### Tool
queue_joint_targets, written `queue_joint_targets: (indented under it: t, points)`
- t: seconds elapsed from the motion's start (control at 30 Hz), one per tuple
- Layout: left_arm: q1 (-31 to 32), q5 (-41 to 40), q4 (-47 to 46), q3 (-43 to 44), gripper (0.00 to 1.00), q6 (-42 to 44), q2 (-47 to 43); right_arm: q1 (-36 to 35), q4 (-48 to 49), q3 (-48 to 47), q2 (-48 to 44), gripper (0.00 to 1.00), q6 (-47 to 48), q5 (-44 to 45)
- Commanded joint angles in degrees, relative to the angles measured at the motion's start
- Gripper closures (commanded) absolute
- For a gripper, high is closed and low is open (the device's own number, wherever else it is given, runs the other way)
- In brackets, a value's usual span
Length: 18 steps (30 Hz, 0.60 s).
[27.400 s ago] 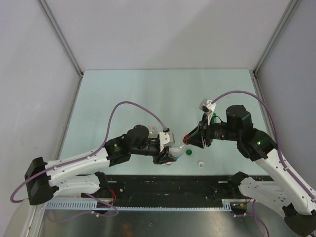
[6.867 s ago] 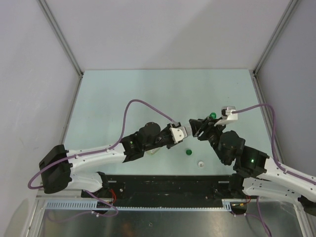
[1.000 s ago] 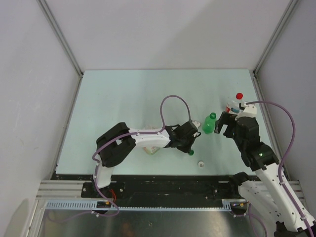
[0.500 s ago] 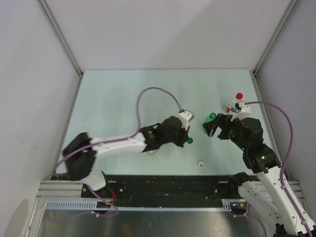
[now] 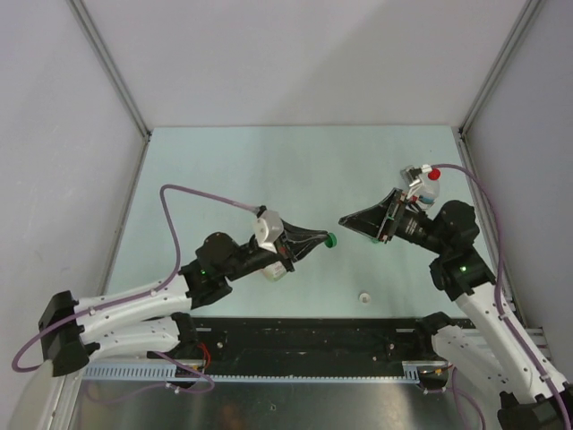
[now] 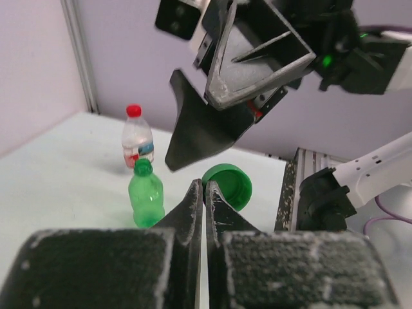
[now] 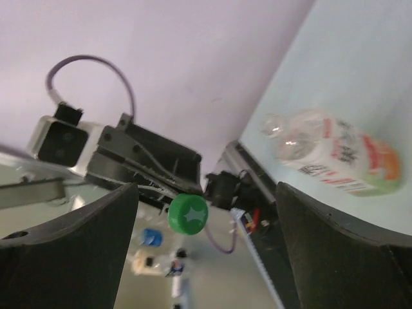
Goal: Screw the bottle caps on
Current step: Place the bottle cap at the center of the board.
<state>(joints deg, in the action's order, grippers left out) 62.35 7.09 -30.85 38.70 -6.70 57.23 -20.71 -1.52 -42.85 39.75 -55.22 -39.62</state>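
My left gripper is shut on the rim of the green cap, held up in the air, open side toward the left wrist camera. My right gripper faces it from the right, open and empty, the green cap just beyond its fingertips. The green bottle stands upright on the table. Behind it stands the small clear bottle with the red cap on. The white cap lies loose near the front edge.
The wider clear orange-labelled bottle stands upright under the left arm. The black rail runs along the table's front edge. Grey walls close the table on three sides.
The left gripper has lifted the green cap off the table and raised it toward the middle. The right gripper has swung up from the green bottle to face the cap.
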Motion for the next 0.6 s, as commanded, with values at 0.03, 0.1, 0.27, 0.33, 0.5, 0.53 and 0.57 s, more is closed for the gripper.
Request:
queue_joint_targets:
  t: [0.03,0.1,0.27,0.33,0.5,0.53,0.57]
  points:
    - [0.3,3.6,-11.5,-2.1,1.00,5.8,-3.9,-4.8,16.6,-0.1,2.7,0.09,-13.3,-7.8]
    - [0.2,4.1,-13.0,-2.3,1.00,6.2,-4.3,-6.5,17.3,-0.1,3.8,0.11,-14.6,-7.4]
    - [0.3,4.2,-14.9,-2.5,1.00,7.3,-4.5,-11.2,20.9,-0.1,6.4,0.20,-16.9,-7.6]
    - [0.2,4.3,-15.1,-2.6,1.00,7.9,-4.7,-12.7,21.7,-0.1,6.7,0.23,-17.2,-7.1]
    - [0.3,5.7,-15.7,-3.2,1.00,8.3,-5.3,-13.9,21.8,-0.1,6.4,0.28,-17.6,-4.5]
    - [0.2,5.6,-15.7,-3.2,1.00,8.5,-5.3,-14.1,22.0,-0.1,6.3,0.30,-17.9,-4.2]
    - [0.2,5.5,-15.7,-3.2,1.00,8.6,-5.4,-14.1,22.0,-0.1,6.2,0.31,-18.1,-3.9]
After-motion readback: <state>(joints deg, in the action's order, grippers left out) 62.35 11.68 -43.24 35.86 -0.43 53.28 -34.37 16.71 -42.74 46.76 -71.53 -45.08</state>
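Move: From the open right hand, the green cap held in the left fingertips is about 5 cm to its left, 4 cm back and a little lower. The green bottle stands some 13 cm ahead and 13 cm right of the right hand, over 20 cm down. The white cap lies on the table about 9 cm back and 8 cm right of it. From the left hand, the right gripper is roughly 5 cm ahead and 6 cm to the right. No contact can be seen yet: the right hand slides back and left, about 5 cm each way and a few cm up, turning some 20 degrees counter-clockwise to bring its fingers around the green cap while they partly close. The left hand keeps its pinch on the cap, rises about 5 cm, tilts its fingers upward and then steadies. ##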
